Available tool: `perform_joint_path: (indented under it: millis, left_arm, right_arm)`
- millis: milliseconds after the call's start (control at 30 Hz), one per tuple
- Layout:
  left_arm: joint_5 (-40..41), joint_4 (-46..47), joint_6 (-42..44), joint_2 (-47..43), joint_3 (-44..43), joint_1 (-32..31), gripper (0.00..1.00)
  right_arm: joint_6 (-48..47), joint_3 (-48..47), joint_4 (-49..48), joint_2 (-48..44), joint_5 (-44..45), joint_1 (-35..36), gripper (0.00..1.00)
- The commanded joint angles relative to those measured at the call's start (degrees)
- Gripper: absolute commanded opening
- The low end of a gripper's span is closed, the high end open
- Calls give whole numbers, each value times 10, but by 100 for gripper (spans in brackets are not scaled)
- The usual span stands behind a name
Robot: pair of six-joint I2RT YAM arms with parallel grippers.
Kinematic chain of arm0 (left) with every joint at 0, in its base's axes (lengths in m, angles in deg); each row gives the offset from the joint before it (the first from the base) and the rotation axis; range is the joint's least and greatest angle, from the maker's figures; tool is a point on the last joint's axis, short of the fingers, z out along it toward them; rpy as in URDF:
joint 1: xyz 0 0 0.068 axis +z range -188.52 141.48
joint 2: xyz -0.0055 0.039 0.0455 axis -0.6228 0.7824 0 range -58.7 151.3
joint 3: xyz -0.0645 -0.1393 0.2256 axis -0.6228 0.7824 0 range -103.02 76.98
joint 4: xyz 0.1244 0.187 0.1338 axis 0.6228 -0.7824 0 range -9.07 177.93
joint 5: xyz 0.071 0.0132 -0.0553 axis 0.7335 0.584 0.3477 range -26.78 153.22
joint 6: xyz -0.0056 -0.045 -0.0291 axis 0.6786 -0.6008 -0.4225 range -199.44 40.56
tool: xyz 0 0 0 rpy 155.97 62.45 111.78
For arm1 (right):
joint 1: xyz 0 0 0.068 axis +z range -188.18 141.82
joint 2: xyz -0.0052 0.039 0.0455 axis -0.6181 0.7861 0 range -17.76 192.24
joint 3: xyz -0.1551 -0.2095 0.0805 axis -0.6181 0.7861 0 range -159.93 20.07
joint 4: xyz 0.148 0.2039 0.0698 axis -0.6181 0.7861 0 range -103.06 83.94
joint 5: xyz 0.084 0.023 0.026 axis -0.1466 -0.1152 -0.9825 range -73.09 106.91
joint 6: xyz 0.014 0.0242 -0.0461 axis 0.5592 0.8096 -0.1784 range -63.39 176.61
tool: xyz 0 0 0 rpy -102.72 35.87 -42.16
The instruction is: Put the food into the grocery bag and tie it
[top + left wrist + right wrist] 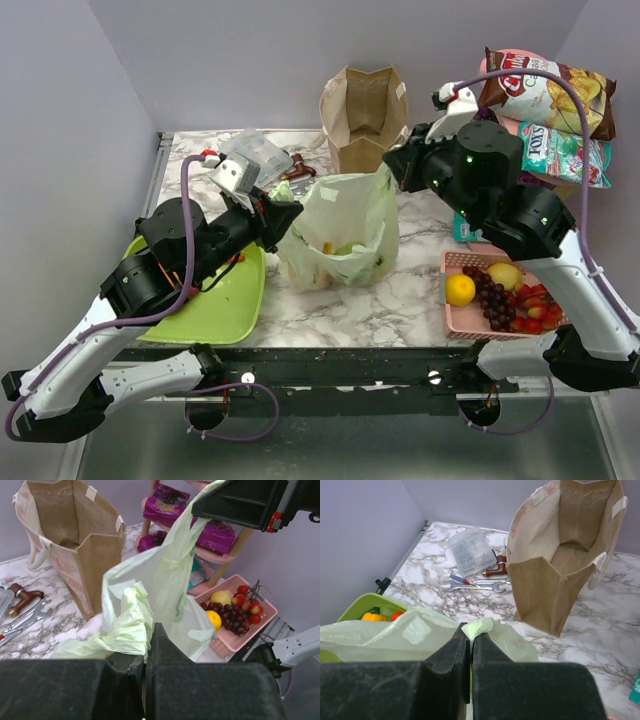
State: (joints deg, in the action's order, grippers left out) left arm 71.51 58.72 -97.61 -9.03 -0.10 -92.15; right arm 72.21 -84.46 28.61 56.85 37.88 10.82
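The pale green grocery bag [345, 225] stands open mid-table, its two handles pulled apart. Yellow and pale green food [337, 247] shows inside it. My left gripper [292, 216] is shut on the bag's left handle; in the left wrist view bunched plastic [131, 625] sits between the closed fingers of that gripper [146, 647]. My right gripper [391, 166] is shut on the right handle, and a twisted tuft of plastic [479, 626] sticks out of its closed tips [471, 634]. A yellow-orange pepper [371, 616] lies on the green tray [355, 615].
A brown paper bag [363, 110] stands open behind the grocery bag. A pink basket [455, 318] with grapes, orange and cherries sits at the right. The green tray [215, 305] lies under my left arm. Wrenches [470, 584], a clear box [255, 153] and snack packets [545, 90] lie at the back.
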Motion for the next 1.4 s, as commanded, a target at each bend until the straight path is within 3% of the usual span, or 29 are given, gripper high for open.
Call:
perform_joint_path:
  millis: [0,300,533,800,1067,1133,1233,1367]
  left_arm:
    - [-57,8,2,17,-33,7,0]
    - [-126,13,-30,14,32,8,0]
    - [-125,9,-15,16,6,9,0]
    - [-132,-5,16,53,-59,13,0]
    - [-188,21,-8,52,-10,14,0]
    - [-210,23,-15,45,10,14,9]
    - [-225,18,-23,28,37,14,31]
    - [-224,-8,-27,-1,54,14,53]
  right_arm:
    - [-1,-36,55,-17,6,-3,1]
    - [14,-43,137,3,-204,-3,1]
    - [36,-145,264,79,-244,-2,1]
    - [49,-142,245,78,-300,-3,1]
    - [73,-28,141,35,-409,-3,1]
    - [73,-1,118,29,-437,-3,1]
    - [67,26,91,22,-479,-3,1]
    - [59,50,55,13,-517,-3,1]
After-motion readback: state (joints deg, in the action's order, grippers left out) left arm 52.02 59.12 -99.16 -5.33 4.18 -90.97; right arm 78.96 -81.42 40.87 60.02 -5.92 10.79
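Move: Both closed grippers hold the grocery bag's opposite handles. From the right gripper, the left handle is about 8 cm back, 16 cm to the left and slightly lower. The food in the bag is some 3 cm back, 8 cm left and 33 cm below, and the paper bag about 20 cm ahead, 3 cm left. From the left gripper, the right handle is 8 cm ahead and 16 cm right; the green tray is about 6 cm ahead, 25 cm left. Keep the right fingers shut on their handle and carry it back about 11 cm, left and down, to the left gripper, turning the wrist some 40 degrees counter-clockwise and tipping the fingers down. Meanwhile bring the left gripper about 5 cm right to meet it, dipping, rising again, then sinking with a little draw back, and at the end open its fingers about halfway around its handle. ##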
